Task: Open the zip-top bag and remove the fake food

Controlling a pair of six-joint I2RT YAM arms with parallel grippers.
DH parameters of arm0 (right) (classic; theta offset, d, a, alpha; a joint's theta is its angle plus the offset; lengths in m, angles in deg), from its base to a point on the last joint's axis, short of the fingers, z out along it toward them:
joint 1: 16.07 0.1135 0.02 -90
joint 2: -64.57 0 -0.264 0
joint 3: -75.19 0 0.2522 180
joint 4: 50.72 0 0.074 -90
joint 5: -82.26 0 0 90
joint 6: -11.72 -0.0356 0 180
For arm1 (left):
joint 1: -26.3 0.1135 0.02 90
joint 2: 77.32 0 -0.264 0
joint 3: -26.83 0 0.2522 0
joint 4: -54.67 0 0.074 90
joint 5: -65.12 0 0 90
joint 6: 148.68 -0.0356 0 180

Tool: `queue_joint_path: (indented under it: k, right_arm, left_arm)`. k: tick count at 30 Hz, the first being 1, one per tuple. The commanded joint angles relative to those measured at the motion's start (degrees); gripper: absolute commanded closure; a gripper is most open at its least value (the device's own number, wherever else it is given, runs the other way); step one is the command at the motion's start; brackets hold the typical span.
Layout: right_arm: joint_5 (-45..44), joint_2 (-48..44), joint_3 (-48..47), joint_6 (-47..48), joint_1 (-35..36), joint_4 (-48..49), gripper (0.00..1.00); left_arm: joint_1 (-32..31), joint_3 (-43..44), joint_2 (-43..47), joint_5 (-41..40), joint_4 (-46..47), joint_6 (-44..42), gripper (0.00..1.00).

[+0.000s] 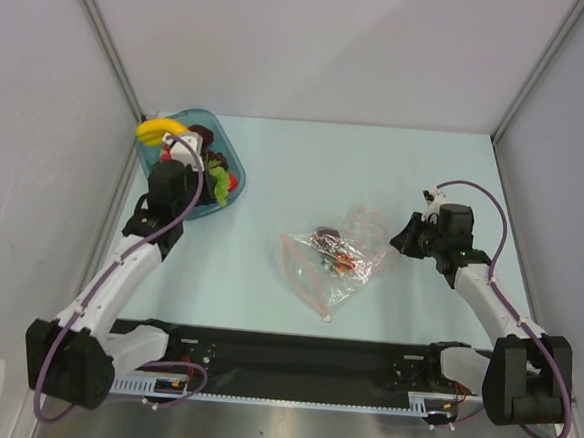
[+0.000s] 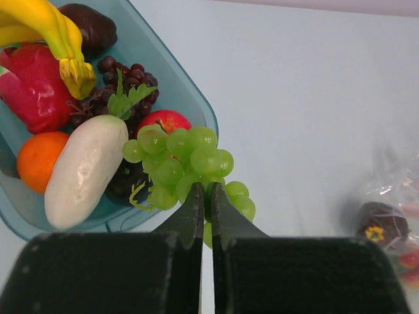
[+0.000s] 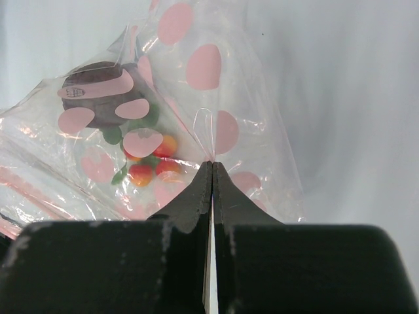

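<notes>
The clear zip-top bag with pink dots lies mid-table, its pinkish zip strip towards the near left. Inside it are fake food pieces: a dark piece and small red-orange fruits. My right gripper is shut on a pinched fold of the bag's film at the bag's right end. My left gripper is shut on a bunch of green grapes that hangs over the near rim of the teal tray. In the top view that gripper is over the tray.
The teal tray at the back left holds a banana, an orange, a white oval piece, a dragon fruit, an apple, dark grapes and a dark purple piece. Walls enclose three sides of the table.
</notes>
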Motion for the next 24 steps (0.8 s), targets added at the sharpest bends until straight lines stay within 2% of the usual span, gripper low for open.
queue_joint_path:
  k: [1,7,13,17,24]
  right_arm:
    - [0.7,-0.2,-0.4,0.0,-0.4,1.4,1.0]
    - [0.9,-0.1,-0.2,0.2,-0.3,1.5,1.0]
    - [1.3,-0.3,0.0,0.2,-0.3,1.5,1.0]
    - [1.4,-0.3,0.0,0.2,-0.4,1.7,1.0]
    - [2.2,0.0,0.0,0.1,-0.3,1.9,1.0]
  left_arm:
    - [2.2,3.3,-5.0,6.0,11.0,-3.3,1.0]
    - [4.9,7.1,-16.4,13.0,15.0,-6.7,1.0]
    - [8.1,8.0,-22.9,14.2,19.4,-11.1,1.0]
    - [10.2,7.9,-25.5,12.8,17.7,-11.2,1.0]
    - [10.3,5.7,-26.0,7.7,15.2,-14.6,1.0]
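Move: The left hand holds the green grapes up high; the bin they are going to is centred about 18 cm ahead, 5 cm to the left and 18 cm below. Inside it, the red apple lies some 15 cm ahead, 3 cm to the right, the white vegetable about 13 cm ahead, 5 cm to the left, and the bananas roughly 26 cm ahead, 11 cm to the left. From the right hand the bin is about 23 cm ahead and 43 cm to the left. Forward and down together, the left hand carries the pinched green grapes about 9 cm out and 7–8 cm lower over the apple's side of the bin. Its forward travel dies away towards the end while it edges some 4 cm left and keeps sinking. The fingers stay shut on the bunch; the right hand keeps its hold on the bag and stays put. ##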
